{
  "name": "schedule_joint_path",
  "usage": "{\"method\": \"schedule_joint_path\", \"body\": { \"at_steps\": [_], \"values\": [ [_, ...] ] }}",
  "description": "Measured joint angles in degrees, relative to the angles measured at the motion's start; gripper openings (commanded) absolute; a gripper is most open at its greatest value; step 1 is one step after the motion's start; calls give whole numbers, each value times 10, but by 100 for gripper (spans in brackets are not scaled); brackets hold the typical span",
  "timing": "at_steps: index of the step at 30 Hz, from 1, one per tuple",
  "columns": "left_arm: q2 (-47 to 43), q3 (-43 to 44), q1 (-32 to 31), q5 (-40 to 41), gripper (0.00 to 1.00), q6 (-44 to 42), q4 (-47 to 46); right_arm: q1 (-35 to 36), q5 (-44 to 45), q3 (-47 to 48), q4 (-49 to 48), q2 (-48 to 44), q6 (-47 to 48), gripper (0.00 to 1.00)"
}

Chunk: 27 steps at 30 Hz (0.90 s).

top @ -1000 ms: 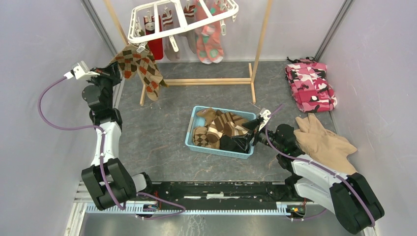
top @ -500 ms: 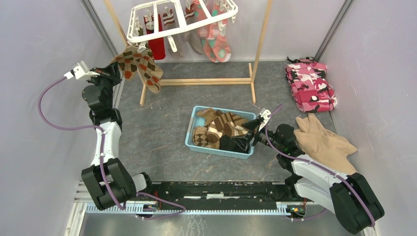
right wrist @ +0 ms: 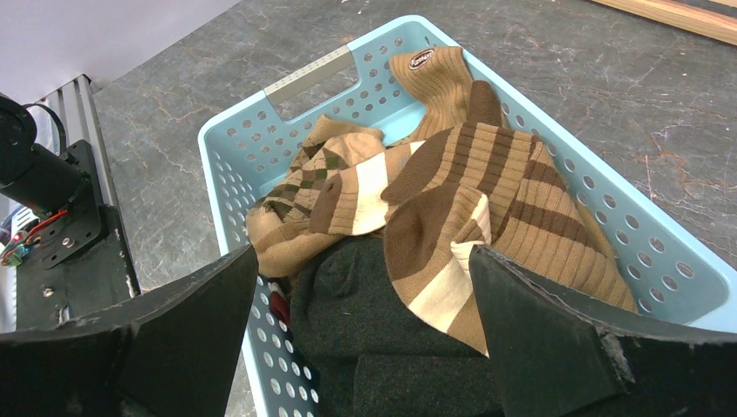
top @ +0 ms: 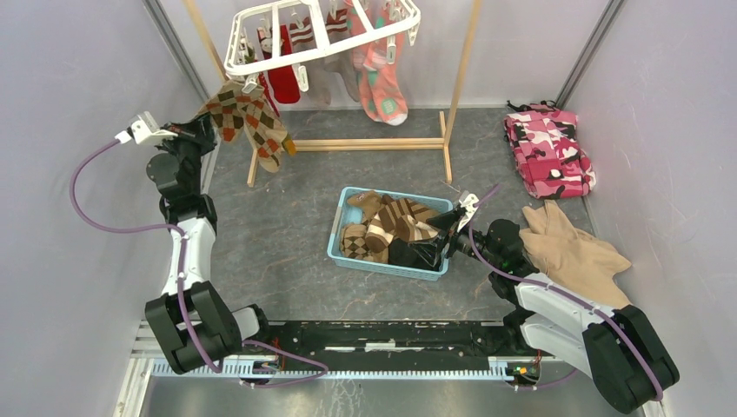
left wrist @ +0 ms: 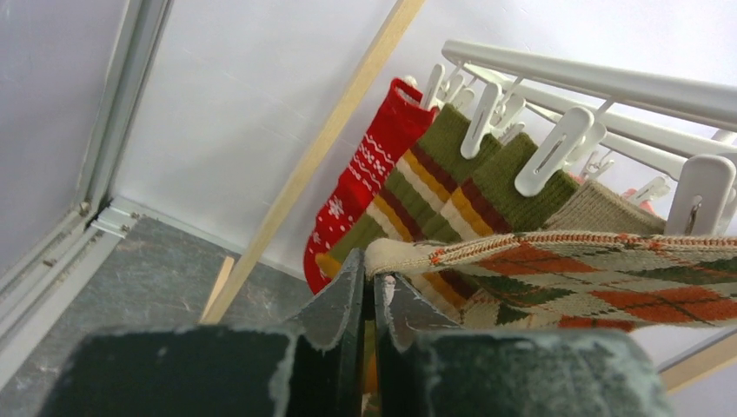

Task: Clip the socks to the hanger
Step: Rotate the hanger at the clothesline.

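The white hanger [top: 322, 35] hangs at the back from the wooden stand, with red, striped olive and pink socks [top: 382, 78] clipped under it. My left gripper [top: 205, 123] is shut on the cuff of a tan argyle sock [top: 252, 117] that drapes below the hanger's near-left corner. The left wrist view shows the fingers [left wrist: 369, 282] pinching the cream cuff edge of that argyle sock [left wrist: 608, 278], just under a white clip [left wrist: 702, 195]; whether the clip holds it I cannot tell. My right gripper [right wrist: 363, 261] stands open over a dark sock [right wrist: 382, 347] and brown striped socks [right wrist: 487, 191].
The light blue basket [top: 337, 234] sits mid-floor with several socks in it. A wooden stand [top: 365, 143] crosses the back. Pink camouflage cloth [top: 547, 148] and a beige cloth [top: 574, 252] lie at the right. Walls close in on both sides.
The hanger's hung socks have swung to the right, and the argyle sock has shifted slightly. Both arms have hardly moved.
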State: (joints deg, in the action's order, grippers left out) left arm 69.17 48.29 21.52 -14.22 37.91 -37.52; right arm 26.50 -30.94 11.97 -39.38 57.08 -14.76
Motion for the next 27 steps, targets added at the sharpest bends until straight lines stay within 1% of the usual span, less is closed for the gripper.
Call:
{"method": "schedule_joint_path", "body": {
  "at_steps": [3,9,11,13,17,22,25,27],
  "values": [
    [-11,-16,0,-4,21,5,1,0,0,0,0,0,0,98],
    [-38,-38,0,-14,40,23,1,0,-1,0,0,0,0,98],
    [-49,-49,0,-16,43,31,1,0,-1,0,0,0,0,98],
    [-58,-58,0,-23,50,39,1,0,-1,0,0,0,0,98],
    [-90,-83,0,-33,67,50,5,0,-1,0,0,0,0,98],
    [-169,-131,0,-45,86,61,24,0,-2,0,0,0,0,98],
    [-240,-170,0,-56,98,67,45,0,-2,0,0,0,0,98],
    [-280,-190,0,-61,100,69,59,0,-2,0,0,0,0,98]
  ]
}}
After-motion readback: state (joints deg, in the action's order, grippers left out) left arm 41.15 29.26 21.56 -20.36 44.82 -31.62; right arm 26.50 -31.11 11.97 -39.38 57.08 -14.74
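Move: Pinched at the left fingertips is the free end of an argyle sock; the sock's middle lies about 2 cm ahead and 6 cm to the right, level with the hand. Its clip, at the hanger's near-left corner, is some 4 cm ahead, 12 cm right and 8 cm up. The second argyle sock hangs level ahead, about 10 cm right and 5 cm lower. From the right hand, the pinched sock is roughly 24 cm ahead, 43 cm left and 22 cm up. Letting go of the argyle sock, the left fingers spread from nearly shut to wide open while the hand draws back about 10 cm and 6 cm to the right, sinking slightly, slowly at first and then faster. The hand backs off from the hanger's socks, turning some 10 degrees clockwise. ##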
